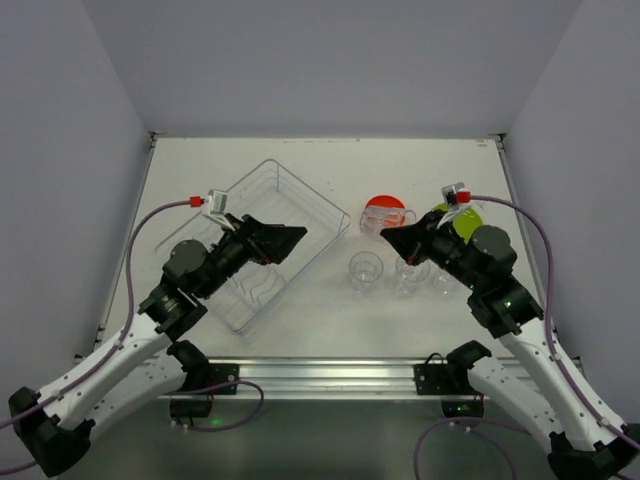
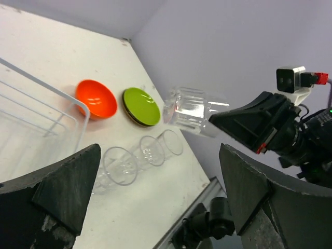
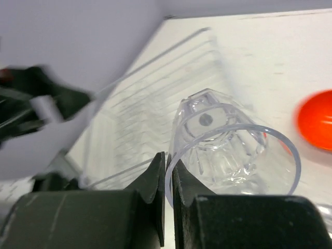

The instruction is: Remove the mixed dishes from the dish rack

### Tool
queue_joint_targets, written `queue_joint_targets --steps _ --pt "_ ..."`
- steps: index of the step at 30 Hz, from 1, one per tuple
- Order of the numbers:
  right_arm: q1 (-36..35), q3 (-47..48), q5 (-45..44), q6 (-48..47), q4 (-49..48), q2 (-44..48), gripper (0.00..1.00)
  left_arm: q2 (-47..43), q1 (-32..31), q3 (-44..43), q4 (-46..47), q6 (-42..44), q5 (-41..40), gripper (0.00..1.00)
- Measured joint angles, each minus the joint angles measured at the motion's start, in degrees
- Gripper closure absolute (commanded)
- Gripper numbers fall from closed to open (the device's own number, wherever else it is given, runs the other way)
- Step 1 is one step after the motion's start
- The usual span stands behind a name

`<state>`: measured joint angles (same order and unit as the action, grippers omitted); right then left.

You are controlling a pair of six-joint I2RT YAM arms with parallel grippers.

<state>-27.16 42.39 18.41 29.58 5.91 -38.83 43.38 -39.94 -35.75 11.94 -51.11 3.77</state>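
The see-through dish rack (image 1: 262, 240) lies left of centre, and no dishes show in it. My left gripper (image 1: 298, 236) hovers over its right side, open and holding nothing (image 2: 161, 197). My right gripper (image 1: 390, 235) is shut on the rim of a clear tumbler (image 3: 228, 145), its fingertips (image 3: 167, 166) pinching the wall; the glass hangs tilted in the air (image 2: 191, 111). Three more tumblers (image 1: 366, 270) (image 1: 410, 275) (image 1: 441, 280) stand in a row on the table. Behind them sit the orange-red bowl (image 1: 385, 204) and the lime-green plate (image 1: 464, 220).
The white table (image 1: 300, 330) ends at a metal rail along the near edge, where both arm bases are bolted. Grey walls close in the left, right and far sides. Purple cables loop from each wrist.
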Motion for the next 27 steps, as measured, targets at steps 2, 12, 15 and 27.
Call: queue_joint_targets --steps 2,12,15,27 --pt "0.2 4.5 -9.2 -1.6 8.2 -0.6 1.00 -4.7 0.0 -1.6 -7.1 3.3 -3.5 0.00" --pt "19.0 17.0 -35.7 -6.0 35.8 -11.6 1.00 -7.5 0.0 -14.4 -36.4 18.3 -14.8 0.00" --pt "23.7 17.0 -37.4 -6.8 38.9 -14.9 1.00 -5.5 0.0 -14.9 -41.4 21.5 -15.4 0.00" --pt "38.9 14.4 -33.3 -6.4 38.4 -30.7 1.00 -8.9 0.0 -10.3 -45.7 26.9 -18.8 0.00"
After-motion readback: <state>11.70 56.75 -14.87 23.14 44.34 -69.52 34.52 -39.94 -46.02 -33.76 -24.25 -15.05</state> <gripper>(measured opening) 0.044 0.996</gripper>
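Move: The right hand already pinches the wall of the last glass. The free spot at the right end of the glass row lies some 31 cm to its right, 1 cm ahead and 25 cm below. The third glass stands about 20 cm right and 1 cm ahead, the second 9 cm right and 1 cm ahead; the green plate lies 23 cm right, 19 cm ahead. From the empty left hand, that spot is roughly 56 cm right and 1 cm ahead. Keep the right fingers shut on the glass wall and swing the glass right about 28 cm along the row towards its free right end, sinking ever more, about 17 cm in all, while the wrist turns clockwise and tips the fingers steeply down. Draw the empty, open left gripper left away from the glass, rising slightly and then sinking, as it rolls its left side up. ##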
